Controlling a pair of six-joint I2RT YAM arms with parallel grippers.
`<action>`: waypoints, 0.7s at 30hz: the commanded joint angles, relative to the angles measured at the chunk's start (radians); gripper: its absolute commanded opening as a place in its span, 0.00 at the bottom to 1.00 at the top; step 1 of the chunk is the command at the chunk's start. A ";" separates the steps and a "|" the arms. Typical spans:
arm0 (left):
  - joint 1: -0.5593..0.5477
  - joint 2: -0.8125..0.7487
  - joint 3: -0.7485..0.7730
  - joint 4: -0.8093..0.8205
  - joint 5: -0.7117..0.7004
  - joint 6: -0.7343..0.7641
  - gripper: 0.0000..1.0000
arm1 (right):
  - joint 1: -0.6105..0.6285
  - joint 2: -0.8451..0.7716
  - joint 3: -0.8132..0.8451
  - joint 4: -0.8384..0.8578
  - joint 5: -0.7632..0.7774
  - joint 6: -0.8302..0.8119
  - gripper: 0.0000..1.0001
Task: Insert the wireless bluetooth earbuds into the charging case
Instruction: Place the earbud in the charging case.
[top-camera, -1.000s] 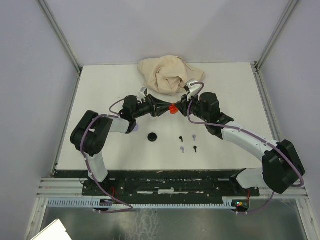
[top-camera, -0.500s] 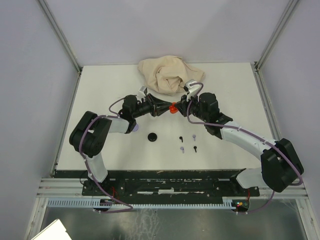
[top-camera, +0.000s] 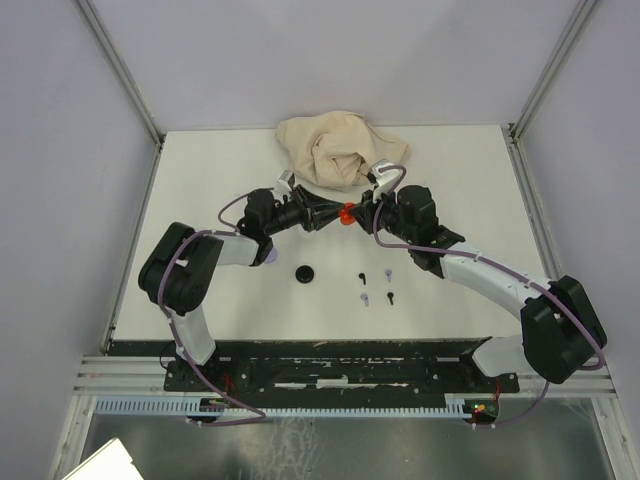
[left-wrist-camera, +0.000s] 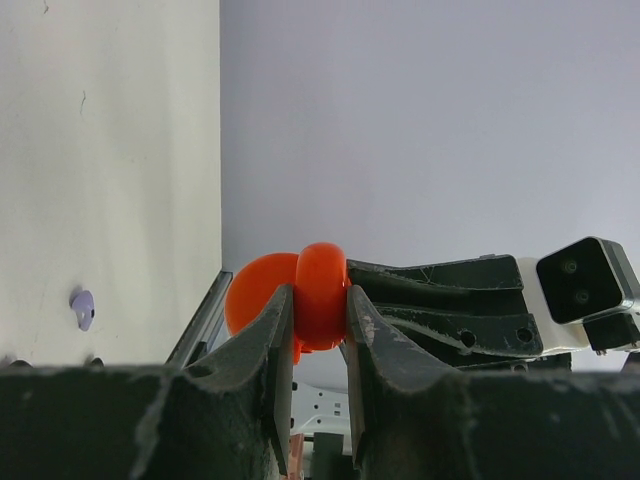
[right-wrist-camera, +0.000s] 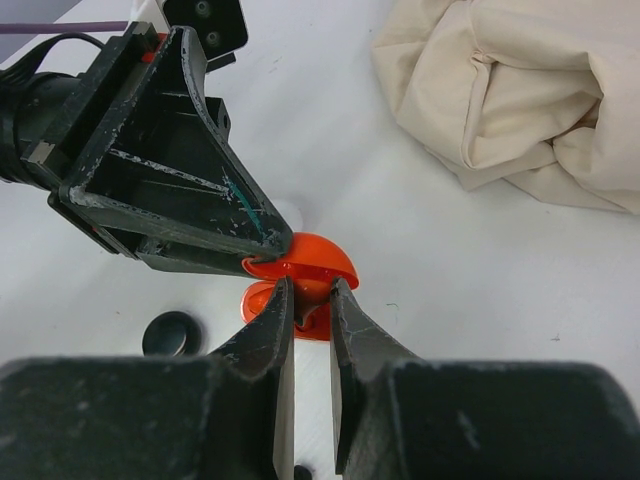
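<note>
The red charging case (top-camera: 346, 213) hangs open above the table's middle, between both arms. My left gripper (left-wrist-camera: 318, 300) is shut on the case's thicker half (left-wrist-camera: 320, 295), with the lid standing out beside it. From the other side my right gripper (right-wrist-camera: 310, 290) is shut on a small red piece, apparently a red earbud, pressed into the open case (right-wrist-camera: 318, 255). On the table lie loose earbuds: a black one (top-camera: 364, 276), a pale one (top-camera: 388, 272), a lavender one (top-camera: 365, 298) and another black one (top-camera: 390, 296).
A crumpled beige cloth (top-camera: 335, 150) lies at the back, just behind the grippers. A black disc (top-camera: 305, 274) sits on the table below the left gripper, and a lavender disc (top-camera: 268, 258) peeks out under the left arm.
</note>
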 joint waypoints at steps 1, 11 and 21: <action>-0.002 -0.027 0.031 0.088 -0.006 -0.033 0.03 | 0.004 0.002 0.000 0.014 0.000 0.006 0.15; -0.001 -0.015 0.032 0.093 -0.036 -0.037 0.03 | 0.000 -0.107 -0.025 0.070 0.100 0.056 0.60; 0.000 -0.012 0.011 0.073 -0.138 -0.059 0.03 | -0.006 -0.151 0.013 -0.110 0.232 0.009 0.72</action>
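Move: The right fingers, still shut on the red earbud, are at the open red charging case, whose middle is about 1 cm left of the right hand and 1 cm lower; the left hand holds that case, some 2 cm to its right and 1 cm ahead. From the right hand, the white disc lies about 4 cm ahead and 9 cm left, the black disc 7 cm back and 11 cm left, and the beige cloth 23 cm ahead and 2 cm left, all roughly 14 cm below. The right fingers spread from their pinch to well open and let go of the red earbud inside the charging case, then the right hand backs away up and to the right by about 5 cm in all, turning some 10 degrees clockwise. The left hand keeps its grip on the case by the lid side, holding it in the air and easing only about 1 cm forward. ##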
